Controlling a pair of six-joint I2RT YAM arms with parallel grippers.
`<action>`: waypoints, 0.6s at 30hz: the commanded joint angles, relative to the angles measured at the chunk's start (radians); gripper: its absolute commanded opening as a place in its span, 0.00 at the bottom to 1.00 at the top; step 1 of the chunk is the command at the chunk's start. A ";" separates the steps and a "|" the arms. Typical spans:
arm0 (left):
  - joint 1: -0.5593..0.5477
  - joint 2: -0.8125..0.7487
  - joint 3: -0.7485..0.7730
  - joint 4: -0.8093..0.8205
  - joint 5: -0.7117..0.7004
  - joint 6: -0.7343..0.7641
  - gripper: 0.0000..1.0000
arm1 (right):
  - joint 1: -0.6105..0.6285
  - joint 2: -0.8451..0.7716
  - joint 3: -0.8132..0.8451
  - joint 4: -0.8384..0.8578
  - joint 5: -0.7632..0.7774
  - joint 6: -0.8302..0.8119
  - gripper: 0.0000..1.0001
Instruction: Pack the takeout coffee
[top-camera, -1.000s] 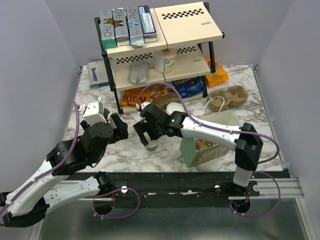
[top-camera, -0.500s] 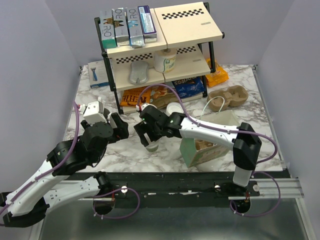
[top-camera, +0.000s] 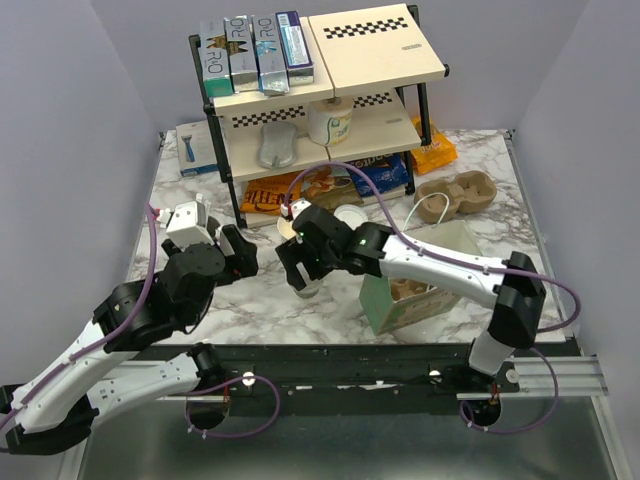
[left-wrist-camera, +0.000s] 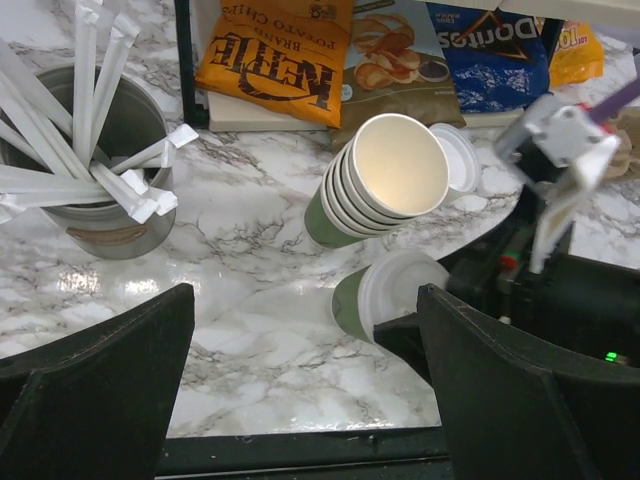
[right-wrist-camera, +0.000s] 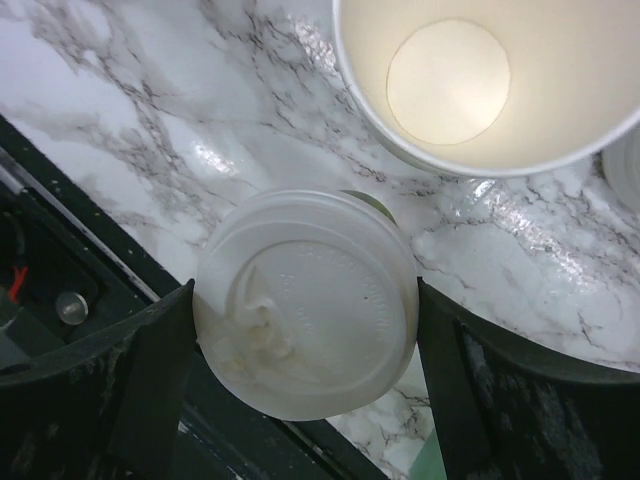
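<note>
The takeout coffee (right-wrist-camera: 305, 300), a small green-sided cup with a white lid, is held in my right gripper near the table's front edge (top-camera: 308, 291). My right gripper (right-wrist-camera: 305, 302) is lifting it, and both fingers press against the lid's rim. The left wrist view shows the same cup (left-wrist-camera: 385, 295) with the right gripper's dark finger beside it. My left gripper (top-camera: 238, 256) hangs wide open to the cup's left with nothing between its fingers (left-wrist-camera: 120, 350). A stack of nested lidless cups (left-wrist-camera: 385, 180) stands just behind the coffee.
A green paper bag (top-camera: 420, 275) with handles stands open right of the cup. A brown cup carrier (top-camera: 457, 195) lies behind it. Loose lids (top-camera: 350, 215), chip bags (left-wrist-camera: 275, 50), a straw tin (left-wrist-camera: 100, 170) and the shelf (top-camera: 320, 100) fill the back.
My right gripper's jaws have drawn in onto the lidded cup, and its arm has shifted a little to the right. The left arm has not moved.
</note>
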 joint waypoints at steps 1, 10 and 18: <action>0.004 -0.015 -0.004 0.040 -0.002 0.032 0.99 | -0.004 -0.118 -0.020 0.000 -0.025 -0.029 0.68; 0.002 0.003 -0.003 0.189 0.063 0.131 0.99 | -0.004 -0.433 -0.048 -0.026 -0.002 -0.066 0.68; 0.004 0.083 -0.003 0.391 0.164 0.233 0.99 | -0.032 -0.643 0.017 -0.111 0.238 -0.082 0.69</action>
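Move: The lidded cup is already in my right hand, just off the table. The paper bag it goes to stands about 23 cm to the right of that hand, level with it in reach, its middle some 3 cm lower. The cup stack is about 9 cm straight ahead of the hand, and the white tub roughly 15 cm ahead and 9 cm to the right. From my open left hand, the bag lies about 35 cm to the right, 2 cm ahead and 15 cm lower. With my right hand I keep the lidded cup pinched and hoist it fast, some 20 cm up, sweeping it rightward about 10 cm to the bag's side and drawing back slightly, while the wrist tips the fingers up nearly 30 degrees. My left hand, empty and wide open, starts late, easing to the right and up by about 5 cm. ##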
